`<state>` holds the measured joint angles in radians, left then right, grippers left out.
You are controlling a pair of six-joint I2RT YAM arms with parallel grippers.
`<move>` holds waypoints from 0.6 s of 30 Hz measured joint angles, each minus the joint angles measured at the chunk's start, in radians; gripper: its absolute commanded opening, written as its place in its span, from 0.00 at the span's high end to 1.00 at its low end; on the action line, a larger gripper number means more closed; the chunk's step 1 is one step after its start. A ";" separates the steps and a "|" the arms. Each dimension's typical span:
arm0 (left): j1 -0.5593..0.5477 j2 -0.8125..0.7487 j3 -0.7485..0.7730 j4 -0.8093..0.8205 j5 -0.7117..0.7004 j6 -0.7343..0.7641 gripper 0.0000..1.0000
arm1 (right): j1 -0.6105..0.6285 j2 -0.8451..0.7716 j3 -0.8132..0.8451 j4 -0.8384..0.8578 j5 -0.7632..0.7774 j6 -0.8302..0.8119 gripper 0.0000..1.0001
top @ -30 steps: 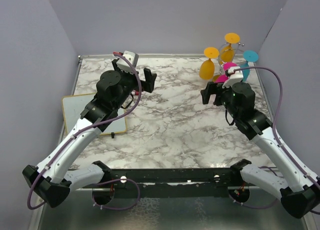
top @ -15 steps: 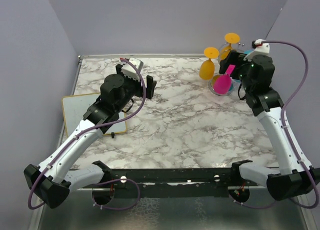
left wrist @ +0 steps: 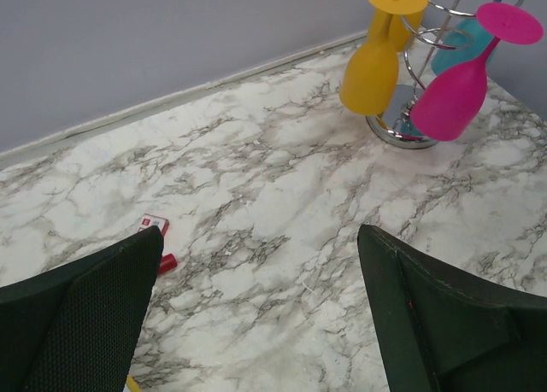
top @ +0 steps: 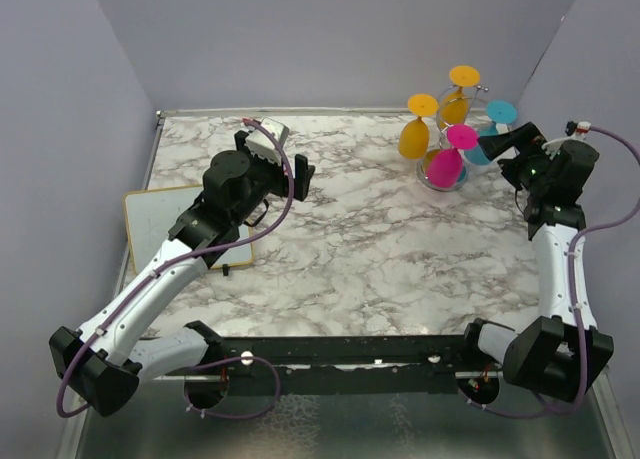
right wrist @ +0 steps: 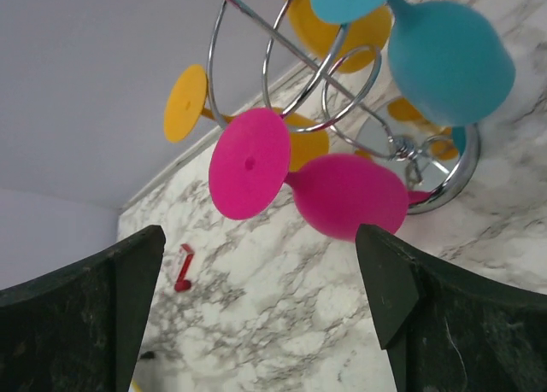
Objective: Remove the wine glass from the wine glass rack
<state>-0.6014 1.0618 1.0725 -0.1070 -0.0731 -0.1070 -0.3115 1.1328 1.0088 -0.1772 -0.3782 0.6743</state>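
Note:
The wine glass rack (top: 478, 87), silver wire on a round shiny base (left wrist: 395, 136), stands at the back right of the marble table. A magenta wine glass (top: 447, 165), a teal one (top: 484, 147) and two yellow ones (top: 414, 139) hang upside down from its loops. My right gripper (top: 492, 139) is open just right of the rack, level with the glasses. In the right wrist view the magenta glass (right wrist: 350, 196) and teal glass (right wrist: 449, 59) hang just ahead of the open right gripper (right wrist: 259, 264). My left gripper (top: 278, 159) is open over the table's left half, holding nothing.
A white board with a yellow edge (top: 170, 219) lies at the table's left side. A small red object (left wrist: 162, 262) lies on the marble near the back. Grey walls close in behind the rack and on both sides.
My right arm has swung from the front of the rack out to the right side of the rack and now points at the glasses. The left arm has shifted only slightly.

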 measured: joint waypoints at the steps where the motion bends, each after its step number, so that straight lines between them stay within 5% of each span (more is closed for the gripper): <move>1: 0.000 0.002 -0.002 0.001 0.003 -0.001 0.01 | -0.011 0.000 -0.026 0.024 -0.036 0.036 0.10; 9: 0.000 0.029 -0.002 0.002 0.037 -0.006 0.01 | -0.024 0.066 -0.170 0.312 -0.257 0.322 0.23; 13: 0.000 0.038 -0.002 0.002 0.043 -0.006 0.01 | -0.024 0.087 -0.218 0.383 -0.274 0.415 0.24; 18: 0.000 0.053 -0.002 0.002 0.050 -0.007 0.01 | -0.024 0.105 -0.223 0.443 -0.273 0.482 0.38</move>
<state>-0.6014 1.1145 1.0710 -0.1055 -0.0231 -0.1139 -0.3351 1.2373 0.7860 0.2657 -0.6514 1.1561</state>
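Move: The pink wine glass hangs upside down on the rack, its round base about 8 cm to the right hand's left, 4 cm ahead and 4 cm below. The blue glass's base is roughly 8 cm straight ahead and 3 cm below; the front orange glass's base lies some 16 cm left, 10 cm ahead and 4 cm below. From the left hand, the pink base is about 38 cm right, 6 cm ahead and 9 cm lower. Leftward and down, with a little forward, the right hand closes in on the pink glass's upturned base by about 5 cm, rolling some 30 degrees so that its left side rises and the open jaws come nearly one above the other. The fingers narrow to about two thirds open, with no touch visible yet. The left hand, empty, sinks about 2 cm and drifts slightly right. ##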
